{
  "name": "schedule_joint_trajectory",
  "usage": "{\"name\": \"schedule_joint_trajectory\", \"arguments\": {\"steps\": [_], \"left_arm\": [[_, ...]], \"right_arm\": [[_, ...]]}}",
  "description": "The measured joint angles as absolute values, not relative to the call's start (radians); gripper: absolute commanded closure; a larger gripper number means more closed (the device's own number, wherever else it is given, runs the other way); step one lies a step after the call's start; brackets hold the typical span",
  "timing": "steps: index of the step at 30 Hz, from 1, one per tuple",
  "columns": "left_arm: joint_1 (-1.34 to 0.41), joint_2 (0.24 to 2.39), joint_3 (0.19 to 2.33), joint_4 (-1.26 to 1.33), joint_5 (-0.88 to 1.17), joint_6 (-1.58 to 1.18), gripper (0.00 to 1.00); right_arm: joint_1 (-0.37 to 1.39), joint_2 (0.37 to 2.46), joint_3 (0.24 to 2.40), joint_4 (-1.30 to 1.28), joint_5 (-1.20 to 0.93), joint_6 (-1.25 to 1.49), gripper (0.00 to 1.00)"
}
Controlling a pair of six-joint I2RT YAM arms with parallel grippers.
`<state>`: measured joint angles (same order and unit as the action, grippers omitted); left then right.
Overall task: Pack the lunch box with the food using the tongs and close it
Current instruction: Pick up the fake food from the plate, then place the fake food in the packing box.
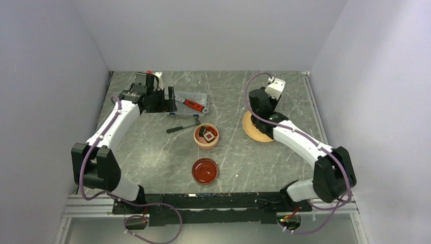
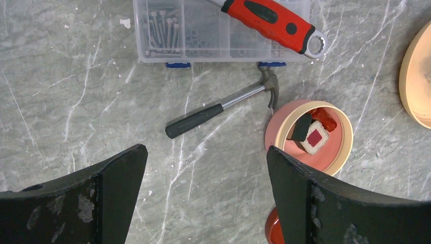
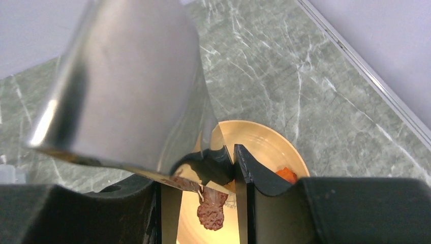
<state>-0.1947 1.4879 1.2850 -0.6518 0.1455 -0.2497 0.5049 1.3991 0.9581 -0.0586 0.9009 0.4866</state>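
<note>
The lunch box (image 1: 207, 136) stands open mid-table; inside it (image 2: 325, 133) lie a black-and-white roll (image 2: 314, 138) and a red piece (image 2: 325, 118). Its dark red lid (image 1: 205, 171) lies nearer the arm bases. My right gripper (image 3: 203, 178) is shut on the grey metal tongs (image 3: 127, 86) above the yellow plate (image 3: 264, 137). A brown piece of food (image 3: 212, 213) is pinched at the tongs' tips, and an orange piece (image 3: 287, 174) rests on the plate. My left gripper (image 2: 204, 150) hangs open and empty over bare table, left of the box.
A small black-handled hammer (image 2: 218, 109) lies between the lunch box and a clear case (image 2: 203, 30) of screws. A red wrench (image 2: 269, 20) rests on the case. The yellow plate (image 1: 254, 133) sits right of the box, under the right arm.
</note>
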Motion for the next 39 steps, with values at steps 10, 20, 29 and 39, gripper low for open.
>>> {"name": "schedule_joint_trajectory", "arguments": {"steps": [10,20,29,39], "left_arm": [[-0.195,1.488,1.285,-0.652,0.146,-0.250,0.07],[-0.195,1.488,1.285,-0.652,0.144,-0.249,0.07],[-0.195,1.488,1.285,-0.652,0.142,-0.249,0.07],[-0.195,1.488,1.285,-0.652,0.142,-0.249,0.07]], "right_arm": [[0.587,1.290,0.976,-0.116,0.735,0.344,0.72],[0.833,1.313,1.113,-0.125,0.546,0.265,0.72],[0.955,1.477,1.217,-0.117,0.628,0.283,0.73],[1.035,1.600,1.218,-0.073,0.770,0.299,0.74]]}}
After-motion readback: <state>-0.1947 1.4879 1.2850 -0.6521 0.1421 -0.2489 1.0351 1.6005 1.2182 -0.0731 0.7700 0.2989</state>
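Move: The right hand already holds the tongs, with the brown fake meat in their tips lifted off the plate. The pink bowl, where the meat goes, lies roughly 26 cm to this hand's left, 11 cm back and 16 cm below; the plate is under the hand, about 5 cm back and 1 cm left. The hammer lies some 10 cm left of the bowl and 5 cm farther out. From the idle left hand the bowl is about 15 cm right, 8 cm back, 14 cm lower. Still gripping the tongs, with the brown meat pinched between their tips, the right hand sweeps about 25 cm left and some 6 cm back, from above the plate to the bowl. It first climbs about 8 cm while turning roughly 45 degrees counter-clockwise, then sinks about 6 cm, easing to a near stop with its grip unchanged. ##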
